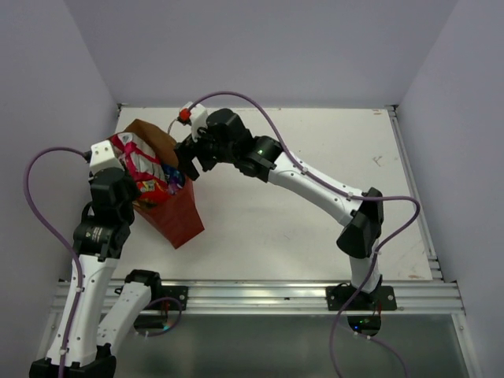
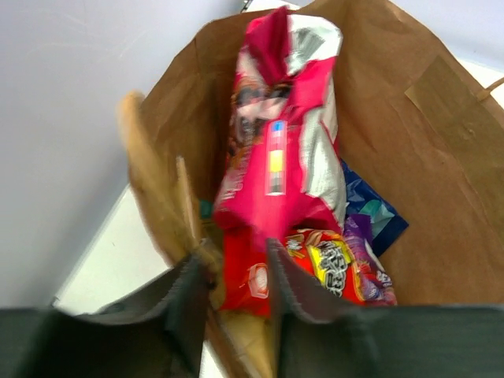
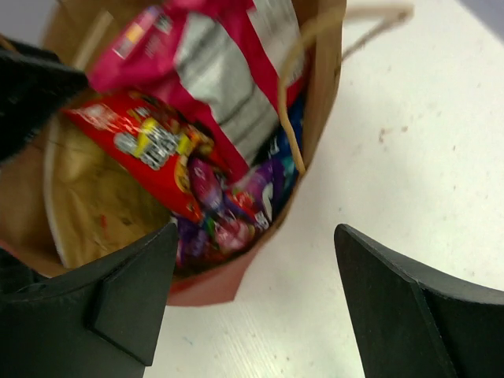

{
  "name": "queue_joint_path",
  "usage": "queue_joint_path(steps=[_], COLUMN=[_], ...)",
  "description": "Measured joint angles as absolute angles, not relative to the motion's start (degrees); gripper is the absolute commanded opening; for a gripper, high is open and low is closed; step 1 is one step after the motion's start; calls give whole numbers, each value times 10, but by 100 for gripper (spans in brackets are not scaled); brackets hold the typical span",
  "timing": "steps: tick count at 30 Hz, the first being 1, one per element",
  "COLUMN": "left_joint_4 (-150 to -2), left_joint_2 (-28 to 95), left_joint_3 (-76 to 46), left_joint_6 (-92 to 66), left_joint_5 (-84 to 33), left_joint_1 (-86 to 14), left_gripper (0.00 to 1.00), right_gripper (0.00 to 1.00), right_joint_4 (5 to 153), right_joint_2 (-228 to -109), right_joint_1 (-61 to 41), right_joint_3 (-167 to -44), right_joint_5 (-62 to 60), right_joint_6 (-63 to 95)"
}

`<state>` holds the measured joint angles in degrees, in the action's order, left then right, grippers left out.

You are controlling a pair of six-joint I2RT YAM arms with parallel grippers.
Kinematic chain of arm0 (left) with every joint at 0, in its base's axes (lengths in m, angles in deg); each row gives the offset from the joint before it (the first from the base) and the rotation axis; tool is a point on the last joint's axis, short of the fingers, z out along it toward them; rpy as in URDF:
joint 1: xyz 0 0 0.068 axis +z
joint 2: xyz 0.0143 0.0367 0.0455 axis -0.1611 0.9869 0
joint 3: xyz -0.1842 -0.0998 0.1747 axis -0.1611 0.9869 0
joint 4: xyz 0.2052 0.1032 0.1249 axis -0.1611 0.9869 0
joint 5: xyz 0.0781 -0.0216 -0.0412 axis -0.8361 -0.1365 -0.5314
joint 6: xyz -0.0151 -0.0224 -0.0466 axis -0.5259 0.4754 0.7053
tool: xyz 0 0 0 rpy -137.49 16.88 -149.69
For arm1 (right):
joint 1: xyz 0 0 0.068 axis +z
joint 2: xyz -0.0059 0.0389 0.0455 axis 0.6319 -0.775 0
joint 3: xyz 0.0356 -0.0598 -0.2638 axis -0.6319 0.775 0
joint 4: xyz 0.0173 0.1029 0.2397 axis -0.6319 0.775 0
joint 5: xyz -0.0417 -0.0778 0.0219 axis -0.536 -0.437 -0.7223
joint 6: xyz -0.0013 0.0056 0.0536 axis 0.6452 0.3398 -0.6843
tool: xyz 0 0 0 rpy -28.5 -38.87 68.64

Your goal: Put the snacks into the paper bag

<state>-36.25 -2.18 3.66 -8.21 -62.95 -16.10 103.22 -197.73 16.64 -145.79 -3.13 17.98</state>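
The paper bag stands at the table's left, red-brown outside and kraft brown inside. Snacks fill it: a pink-and-silver packet sticks up highest, with a red packet, a purple one and a dark blue one below it. I cannot tell a tan chips bag from the lining. My left gripper is at the bag's near rim, jaws apart, the red packet showing in the gap. My right gripper hangs wide open over the bag's far corner, holding nothing.
A string handle loops over the bag's rim toward the table. White tabletop stretches right of the bag. Purple walls close in the back and left, and a metal rail runs along the near edge by the arm bases.
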Motion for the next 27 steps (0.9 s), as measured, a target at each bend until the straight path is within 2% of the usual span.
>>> queue_joint_path(steps=[3,11,12,18,27], left_joint_4=[-349,-305,-298,-257,-194], left_joint_2=[-14,-6,-4,-3,3], left_joint_3=[29,-7,-14,-58,-70], left_joint_6=[-70,-44,-41,-19,22], left_joint_5=[-638,-660,-663,-673,-674], left_joint_1=[-161,-161,-161,-161,-161], left_gripper=[49,53,58,65,62], right_gripper=[85,85,85,85,85], right_joint_4=[1056,1055,1055,1053,1038], right_joint_2=[-1992,-1991,-1991,-2000,-2048], right_joint_1=[166,166,166,166,164], right_joint_3=[-1451,-1458,-1458,-1478,-1496], right_joint_5=[-42,-47,-47,-41,-20], right_joint_6=[188,202,202,202,198])
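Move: My left hand is already easing open with the bag's left rim between its fingertips, about 1 cm ahead and level; the pink pack in the bag is some 9 cm straight ahead and 6 cm lower. My open right hand has the bag's right rim about 5 cm to its left, 2 cm ahead and 6 cm below; from it the purple packet lies roughly 8 cm left, 2 cm back and 12 cm down, the pink pack 15 cm left, 3 cm ahead and 9 cm down. I spread my left fingers wide to release the bag's left rim and handle, drawing that hand back about 3 cm, rising and then partly sinking again, while it turns some 10 degrees, mostly counter-clockwise. My open right hand dips, lifts slightly, then sinks again and edges left, ending about 4 cm lower and closer to the right rim. ##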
